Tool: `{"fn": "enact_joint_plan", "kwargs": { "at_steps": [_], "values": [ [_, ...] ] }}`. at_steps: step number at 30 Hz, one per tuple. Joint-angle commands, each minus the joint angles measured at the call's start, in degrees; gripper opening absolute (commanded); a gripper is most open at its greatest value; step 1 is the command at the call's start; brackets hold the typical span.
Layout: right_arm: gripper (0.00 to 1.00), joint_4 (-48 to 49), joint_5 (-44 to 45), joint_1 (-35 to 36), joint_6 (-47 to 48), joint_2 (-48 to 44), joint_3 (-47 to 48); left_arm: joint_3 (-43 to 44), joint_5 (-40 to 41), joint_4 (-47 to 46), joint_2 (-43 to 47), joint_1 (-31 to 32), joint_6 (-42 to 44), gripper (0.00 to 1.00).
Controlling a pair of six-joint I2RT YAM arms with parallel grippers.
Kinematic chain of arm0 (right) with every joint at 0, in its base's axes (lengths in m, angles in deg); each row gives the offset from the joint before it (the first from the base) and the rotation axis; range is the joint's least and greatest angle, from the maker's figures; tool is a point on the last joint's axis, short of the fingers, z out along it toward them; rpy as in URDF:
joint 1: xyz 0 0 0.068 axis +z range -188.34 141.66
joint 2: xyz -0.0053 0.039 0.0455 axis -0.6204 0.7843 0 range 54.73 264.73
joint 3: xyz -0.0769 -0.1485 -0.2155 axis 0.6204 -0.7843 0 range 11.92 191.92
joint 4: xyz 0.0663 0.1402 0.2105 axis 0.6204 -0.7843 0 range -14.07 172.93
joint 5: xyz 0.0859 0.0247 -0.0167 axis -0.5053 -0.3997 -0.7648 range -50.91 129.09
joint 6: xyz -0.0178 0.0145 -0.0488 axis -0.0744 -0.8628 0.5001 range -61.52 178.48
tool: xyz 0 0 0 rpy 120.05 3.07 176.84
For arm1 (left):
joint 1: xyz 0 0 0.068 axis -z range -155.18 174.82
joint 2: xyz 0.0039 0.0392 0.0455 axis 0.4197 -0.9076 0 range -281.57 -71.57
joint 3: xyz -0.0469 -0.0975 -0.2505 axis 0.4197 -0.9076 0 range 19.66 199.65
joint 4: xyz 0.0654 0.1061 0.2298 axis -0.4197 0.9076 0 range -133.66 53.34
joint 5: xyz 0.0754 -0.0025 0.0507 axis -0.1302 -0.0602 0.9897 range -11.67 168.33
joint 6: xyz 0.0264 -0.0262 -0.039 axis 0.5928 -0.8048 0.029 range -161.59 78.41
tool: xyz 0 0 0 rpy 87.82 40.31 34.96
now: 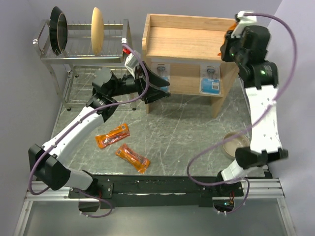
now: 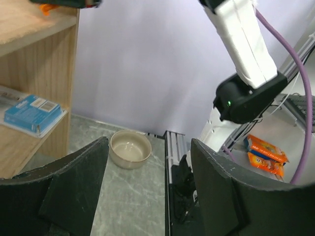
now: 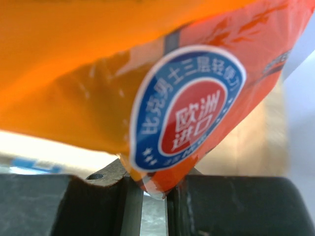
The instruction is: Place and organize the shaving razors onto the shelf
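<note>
The wooden shelf (image 1: 187,46) stands at the back centre. Two blue-and-white blister cards (image 1: 162,73) (image 1: 210,79) lie on its lower tier; one shows in the left wrist view (image 2: 32,114). Two orange packets (image 1: 113,136) (image 1: 133,158) lie on the table in front of the left arm. My right gripper (image 1: 224,49) is at the right end of the shelf's top tier, shut on a third orange packet (image 3: 147,73), which fills the right wrist view above the fingers (image 3: 231,206). My left gripper (image 1: 157,86) is open and empty at the left end of the lower tier.
A chrome wire dish rack (image 1: 83,54) stands at the back left with a black pan (image 1: 58,30) and a tan plate (image 1: 97,29) in it. A beige bowl (image 1: 235,143) sits on the table by the right arm and also shows in the left wrist view (image 2: 130,148).
</note>
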Motion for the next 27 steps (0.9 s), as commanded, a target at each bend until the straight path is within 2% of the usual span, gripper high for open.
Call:
{"fn": "enact_joint_plan", "kwargs": {
  "at_steps": [1, 6, 7, 9, 10, 11, 16, 25, 27],
  "values": [
    [0.00, -2.0, 1.5, -0.6, 1.8, 2.2, 4.1, -1.8, -0.3, 3.0, 3.4, -0.8, 5.0, 0.73],
    [0.00, -3.6, 0.7, -0.6, 1.5, 5.3, 5.8, -3.9, 0.2, 2.6, 4.3, -2.7, 4.3, 0.73],
    [0.26, -4.0, 0.4, -0.6, 1.5, 5.4, 5.9, -4.1, 0.3, 2.4, 4.4, -2.8, 3.9, 0.73],
    [0.47, -4.4, -0.1, -0.6, 1.6, 6.0, 6.4, -4.8, 0.3, 2.0, 4.3, -3.2, 3.6, 0.73],
    [0.61, -4.5, -0.1, -0.5, 1.5, 6.0, 6.5, -4.8, 0.3, 1.7, 4.1, -3.2, 3.4, 0.73],
    [0.64, -4.7, 0.0, -0.6, 1.6, 5.6, 6.2, -5.0, 0.3, 1.5, 4.0, -3.3, 3.2, 0.73],
    [0.72, -3.7, 0.6, -0.5, 1.5, 3.7, 5.9, -5.8, 0.1, -1.3, 2.9, -3.3, 1.5, 0.74],
    [0.76, -1.6, -1.4, -0.5, 0.5, 0.3, 2.4, -5.5, -0.2, -2.7, 1.6, -3.3, 1.1, 0.74],
    [0.80, -1.6, -5.1, -0.7, 1.6, 0.9, 3.9, -5.2, -0.5, -2.1, 1.5, -3.3, 1.4, 0.74]
  ]
}}
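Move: The right hand already grips one end of the orange razor pack. The pack's resting spot on the shelf top lies about 6 cm ahead of this hand, 7 cm to the left and 4 cm below. The shelf's right side wall is some 6 cm to the hand's right and 5 cm ahead, and the right blue-carded razor sits on the lower board, straight ahead 5 cm and some 25 cm down. From the empty left hand, the spot is roughly 22 cm ahead and 14 cm right, about level. Forward and down together, about 3 cm each, the right hand takes the held orange pack onto the right part of the shelf top, just inside the side wall, and pauses. The fingers then open wide and let go of the pack's near end, and the hand eases back about 2 cm with a slight rise. The empty left hand sinks some 3 cm, drifting a little forward and left. ##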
